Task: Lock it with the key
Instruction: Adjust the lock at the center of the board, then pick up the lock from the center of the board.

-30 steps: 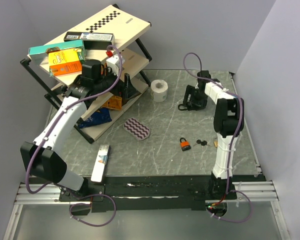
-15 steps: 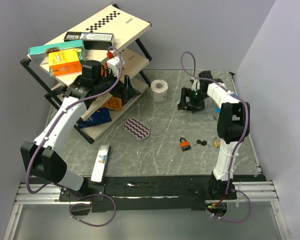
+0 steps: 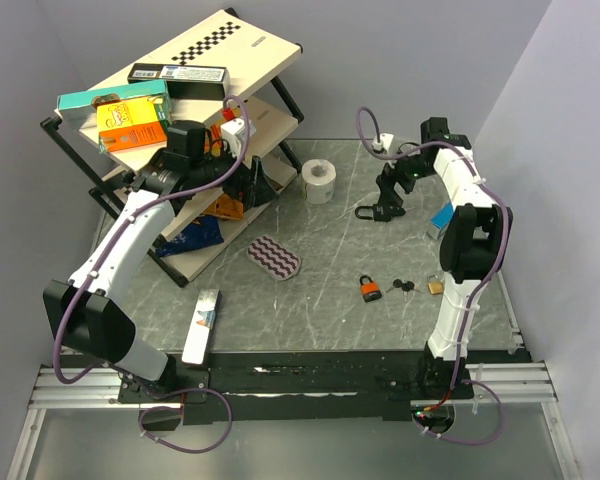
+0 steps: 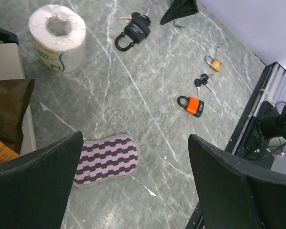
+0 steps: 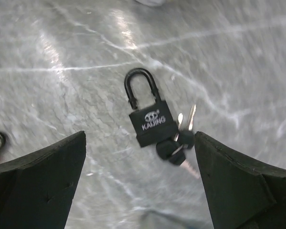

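A black padlock (image 5: 150, 125) with a bunch of keys (image 5: 178, 143) at its base lies flat on the grey table, its shackle standing up out of the body. It also shows in the top view (image 3: 365, 211) and in the left wrist view (image 4: 133, 33). My right gripper (image 5: 139, 136) hovers over it, open and empty, with a finger on each side; in the top view it is at the back right (image 3: 388, 192). An orange padlock (image 3: 370, 289), loose black-headed keys (image 3: 404, 286) and a small brass padlock (image 3: 435, 286) lie nearer the front. My left gripper (image 3: 255, 182) is open and empty by the shelf.
A toilet roll (image 3: 320, 181) stands at the back centre. A striped pink and black pad (image 3: 275, 257) lies mid table. A leaning shelf rack (image 3: 180, 100) with boxes fills the back left. A white flat box (image 3: 202, 325) lies at the front left, and a blue card (image 3: 442, 215) at the right.
My right arm has swung its forearm out toward the back right and the gripper has turned over the black padlock. The padlock has stayed put. My left arm has barely moved.
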Available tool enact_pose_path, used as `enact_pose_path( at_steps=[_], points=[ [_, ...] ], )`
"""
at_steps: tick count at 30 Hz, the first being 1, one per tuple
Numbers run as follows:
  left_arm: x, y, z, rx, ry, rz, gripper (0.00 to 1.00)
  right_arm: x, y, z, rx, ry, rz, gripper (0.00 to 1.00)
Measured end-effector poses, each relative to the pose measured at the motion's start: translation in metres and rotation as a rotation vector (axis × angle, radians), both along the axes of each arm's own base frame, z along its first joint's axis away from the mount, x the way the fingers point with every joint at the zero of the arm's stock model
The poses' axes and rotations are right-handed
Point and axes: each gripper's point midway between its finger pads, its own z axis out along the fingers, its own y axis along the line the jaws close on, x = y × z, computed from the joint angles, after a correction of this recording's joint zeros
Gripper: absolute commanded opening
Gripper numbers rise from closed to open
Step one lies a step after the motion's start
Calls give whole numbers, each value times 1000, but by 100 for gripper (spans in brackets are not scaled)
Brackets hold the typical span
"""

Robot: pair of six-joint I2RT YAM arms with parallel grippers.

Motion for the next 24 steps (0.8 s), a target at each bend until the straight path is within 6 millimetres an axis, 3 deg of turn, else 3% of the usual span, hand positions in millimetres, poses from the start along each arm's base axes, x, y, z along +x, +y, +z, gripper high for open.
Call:
enact_pose_path(
  at_steps=[5, 11, 16, 24],
  points=[
    [-6, -2, -1, -8, 21, -25, 96, 8, 8, -4, -11, -39, 189, 100],
    [-11, -4, -1, -17, 31, -47, 96, -2, 7, -35, -30, 27, 289, 100],
    [-12, -4, -2, -15, 37, -51, 96, -8, 4, -53, -55, 72, 315, 100],
    [-16, -6, -1, -24, 45, -71, 96, 7, 1, -65, -76, 78, 301, 100]
  ],
)
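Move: The open black lock lies almost straight under my right hand, about 12 cm down and only some 2 cm ahead and 2 cm left. Its keys sit about 5 cm to the right of it; the paper roll stands roughly 20 cm left and 9 cm ahead of my hand, the orange padlock some 22 cm back and 8 cm left. From my left hand the black lock is about 14 cm ahead, 33 cm right and 28 cm down. I sink my right hand nearly straight down towards the black lock, about 6.5 cm, with only small drifts forward and back on the way. Mostly in the first half I turn the hand some 15 degrees counter-clockwise, bringing the lock square between my fingertips; the fingers stay wide open and stop short of touching the lock. ##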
